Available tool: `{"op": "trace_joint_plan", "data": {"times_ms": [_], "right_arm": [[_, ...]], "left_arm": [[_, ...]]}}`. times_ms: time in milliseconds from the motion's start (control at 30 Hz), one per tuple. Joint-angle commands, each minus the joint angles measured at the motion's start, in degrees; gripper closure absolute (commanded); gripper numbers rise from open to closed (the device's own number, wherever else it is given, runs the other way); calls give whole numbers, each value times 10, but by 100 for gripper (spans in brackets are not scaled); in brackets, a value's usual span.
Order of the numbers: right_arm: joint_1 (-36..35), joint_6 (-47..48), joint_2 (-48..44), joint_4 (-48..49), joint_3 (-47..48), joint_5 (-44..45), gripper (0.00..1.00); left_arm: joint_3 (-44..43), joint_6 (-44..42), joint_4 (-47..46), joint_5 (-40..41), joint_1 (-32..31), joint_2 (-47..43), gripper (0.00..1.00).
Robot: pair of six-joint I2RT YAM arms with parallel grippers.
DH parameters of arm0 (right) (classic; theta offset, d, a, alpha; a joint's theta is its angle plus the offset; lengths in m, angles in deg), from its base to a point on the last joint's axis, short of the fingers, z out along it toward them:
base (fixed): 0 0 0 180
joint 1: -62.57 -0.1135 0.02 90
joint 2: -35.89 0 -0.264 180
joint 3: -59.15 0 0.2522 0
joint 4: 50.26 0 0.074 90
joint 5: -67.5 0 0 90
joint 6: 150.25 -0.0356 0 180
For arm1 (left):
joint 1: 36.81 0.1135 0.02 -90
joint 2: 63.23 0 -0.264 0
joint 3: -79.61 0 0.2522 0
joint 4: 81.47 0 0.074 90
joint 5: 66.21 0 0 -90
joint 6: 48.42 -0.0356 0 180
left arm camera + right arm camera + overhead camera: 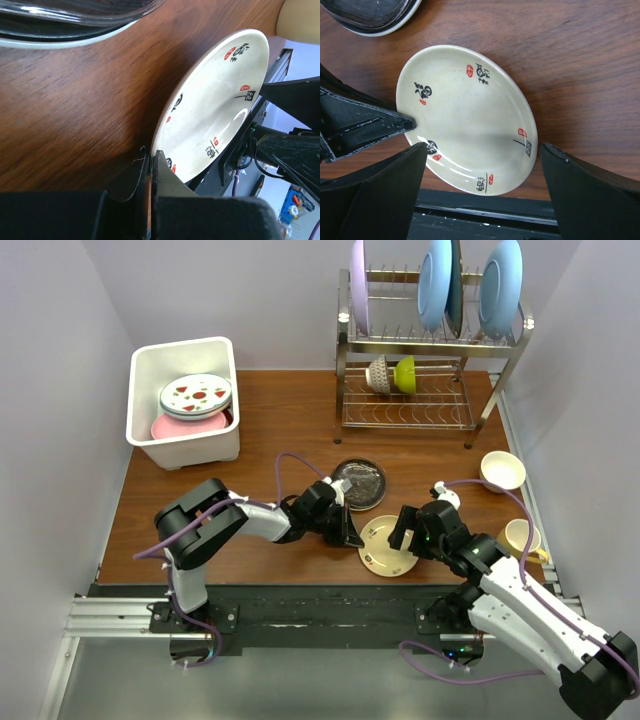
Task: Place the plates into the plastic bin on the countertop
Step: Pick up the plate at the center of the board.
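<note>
The small yellowish plate (388,545) (470,115) with black and red marks lies at the front edge of the countertop (260,440). My left gripper (350,535) (150,156) is shut on its left rim, one finger above and one below. My right gripper (405,530) (484,147) hangs open over the same plate (215,100), a finger on either side and neither touching. Just behind lies the dark glass plate (358,483) (75,20) (375,15). The white plastic bin (140,390) stands at the far left and holds the fruit-motif plate (195,395) on a pink plate (170,427).
A two-tier wire rack (430,405) at the back right holds a lilac plate (358,285), light-blue plates (500,285) and small bowls. A cream bowl (502,470) and a mug (522,537) sit to the right of my right arm. The black rail (320,595) runs along the front edge.
</note>
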Motion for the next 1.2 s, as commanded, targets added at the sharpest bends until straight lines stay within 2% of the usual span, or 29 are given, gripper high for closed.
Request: {"op": "trace_joint_plan", "data": {"times_ms": [0, 467, 567, 600, 667, 733, 767, 800, 967, 1100, 1167], "right_arm": [[3, -10, -6, 12, -4, 6, 1], [3, -13, 79, 117, -36, -23, 2], [2, -15, 76, 142, -51, -45, 9], [3, -13, 73, 148, -58, -51, 22], [3, -15, 69, 153, -61, -58, 35], [2, -15, 67, 157, -67, -63, 53], [3, -15, 67, 157, -68, -67, 58], [3, -14, 68, 158, -71, -72, 69], [2, -11, 74, 172, -80, -85, 87], [3, -10, 64, 186, -84, -99, 99], [2, -15, 50, 189, -86, -103, 100]], "left_arm": [[11, -16, 34, 17, -3, -2, 100], [-8, -66, 135, 26, -3, -64, 100], [-9, -68, 130, 22, -3, -59, 100], [-8, -67, 125, 18, -3, -53, 100], [-5, -63, 113, 7, -3, -46, 100], [3, -58, 85, -1, -2, -36, 98], [6, -56, 78, -6, -2, -33, 94], [13, -54, 61, -10, -3, -27, 92], [36, -41, -5, -35, -2, -9, 67], [59, -29, -57, -58, -3, 0, 54], [69, -20, -79, -71, -2, 2, 49]]}}
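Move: On the left rim of the cream plate, the left hand's shut fingers already keep a pinch; the plate's middle lies about 7 cm to their right and 1 cm nearer the base. The black plate is some 14 cm straight ahead of that hand. From the open right hand the cream plate's middle is 4 cm left, 1 cm ahead and 5 cm below, while the mug stands roughly 25 cm to its right and 3 cm farther out. Sinking about 4 cm over the plate's right side, the right hand closes from wide open to pinch the right rim, then eases some 2 cm forward and rises a little. The left hand first draws its rim about 2 cm left and slightly back, then opens almost halfway, its fingers still straddling the rim. ##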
